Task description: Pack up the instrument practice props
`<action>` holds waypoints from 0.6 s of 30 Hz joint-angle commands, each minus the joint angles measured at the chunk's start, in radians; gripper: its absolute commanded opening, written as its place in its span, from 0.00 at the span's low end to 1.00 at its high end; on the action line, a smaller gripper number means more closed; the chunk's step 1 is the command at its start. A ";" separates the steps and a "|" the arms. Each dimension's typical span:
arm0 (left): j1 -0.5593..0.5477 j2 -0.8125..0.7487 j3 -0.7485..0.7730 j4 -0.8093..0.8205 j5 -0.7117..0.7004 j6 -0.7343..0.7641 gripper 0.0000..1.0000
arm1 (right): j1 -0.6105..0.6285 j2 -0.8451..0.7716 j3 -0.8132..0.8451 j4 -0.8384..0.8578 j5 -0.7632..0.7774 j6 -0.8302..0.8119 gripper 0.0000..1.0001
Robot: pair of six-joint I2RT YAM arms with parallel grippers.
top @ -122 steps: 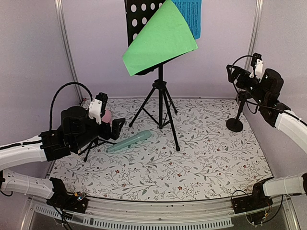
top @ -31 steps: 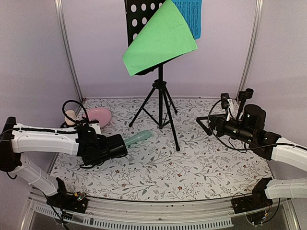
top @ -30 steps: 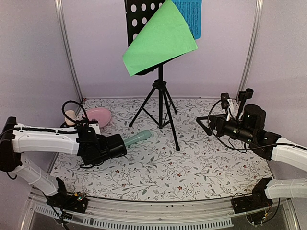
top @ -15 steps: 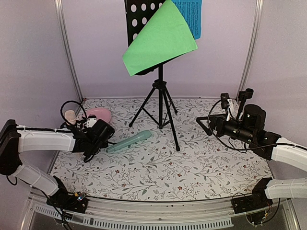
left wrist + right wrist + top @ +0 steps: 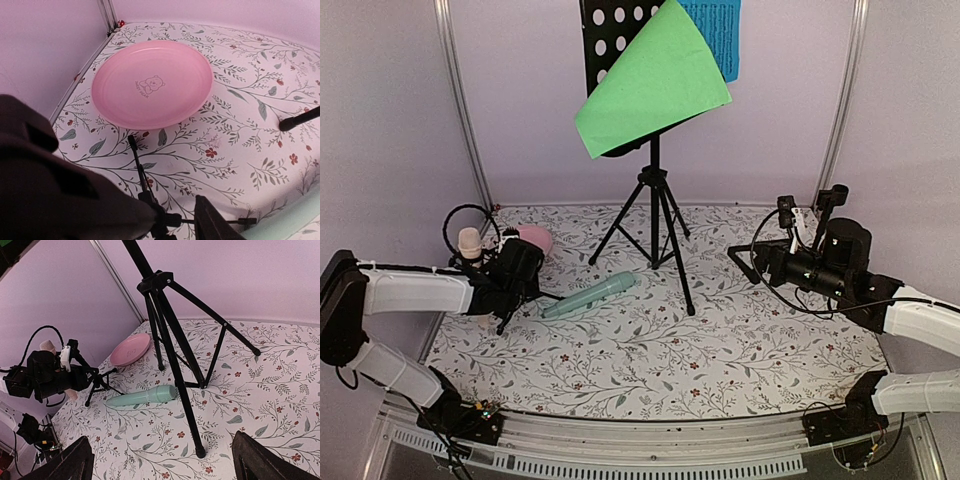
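The black perforated music rack (image 5: 610, 40) stands on tripod legs (image 5: 655, 225) at the back, holding a green sheet (image 5: 650, 85) and a blue sheet (image 5: 715, 30). A mint microphone (image 5: 590, 295) lies on the mat. At far left, a beige microphone (image 5: 468, 243) sits on a small black tripod (image 5: 137, 162). My left gripper (image 5: 177, 212) straddles the tripod's hub, open: one finger is against it and a gap shows at the other. In the top view the left gripper (image 5: 525, 275) is low beside it. My right gripper (image 5: 748, 262) hovers open and empty at the right.
A pink plate (image 5: 152, 82) with a bear print lies in the back left corner, just beyond the small tripod. The enclosure's walls and a metal post (image 5: 460, 110) stand close on the left. In the right wrist view the rack's legs (image 5: 170, 340) spread across the middle of the mat.
My left arm has pulled back left from the mint microphone to the small tripod, its jaws narrowing round the hub. The right arm, raised four seconds ago, has come down and now hovers.
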 commanded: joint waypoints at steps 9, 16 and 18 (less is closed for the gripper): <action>0.023 0.034 -0.041 0.154 -0.015 0.070 0.35 | 0.006 0.006 0.019 -0.004 -0.013 -0.009 0.98; 0.025 0.028 -0.046 0.189 -0.007 0.103 0.27 | 0.005 0.008 0.020 -0.004 -0.010 -0.012 0.98; 0.025 0.018 -0.036 0.172 -0.005 0.109 0.26 | 0.005 0.009 0.019 -0.004 -0.011 -0.012 0.98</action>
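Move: My half-open left fingers are around the upright of the small tripod stand, whose middle lies about 1 cm ahead and 4 cm below my hand point. From my left hand, the beige tube is some 10 cm left, 6 cm back and level in height. The pink plate is 18 cm ahead and 4 cm left; the mint tube lies 15 cm right and 1 cm ahead, both about 10 cm lower. For my right hand, the stand is roughly 52 cm left, 8 cm ahead and 18 cm down. I close my left fingers by about half of their remaining opening onto the small tripod stand's upright, slowing as they narrow. Meanwhile I ease my hand only about 1 cm forward at unchanged height, nudging the stand along, and tip the fingertips up a few degrees. ##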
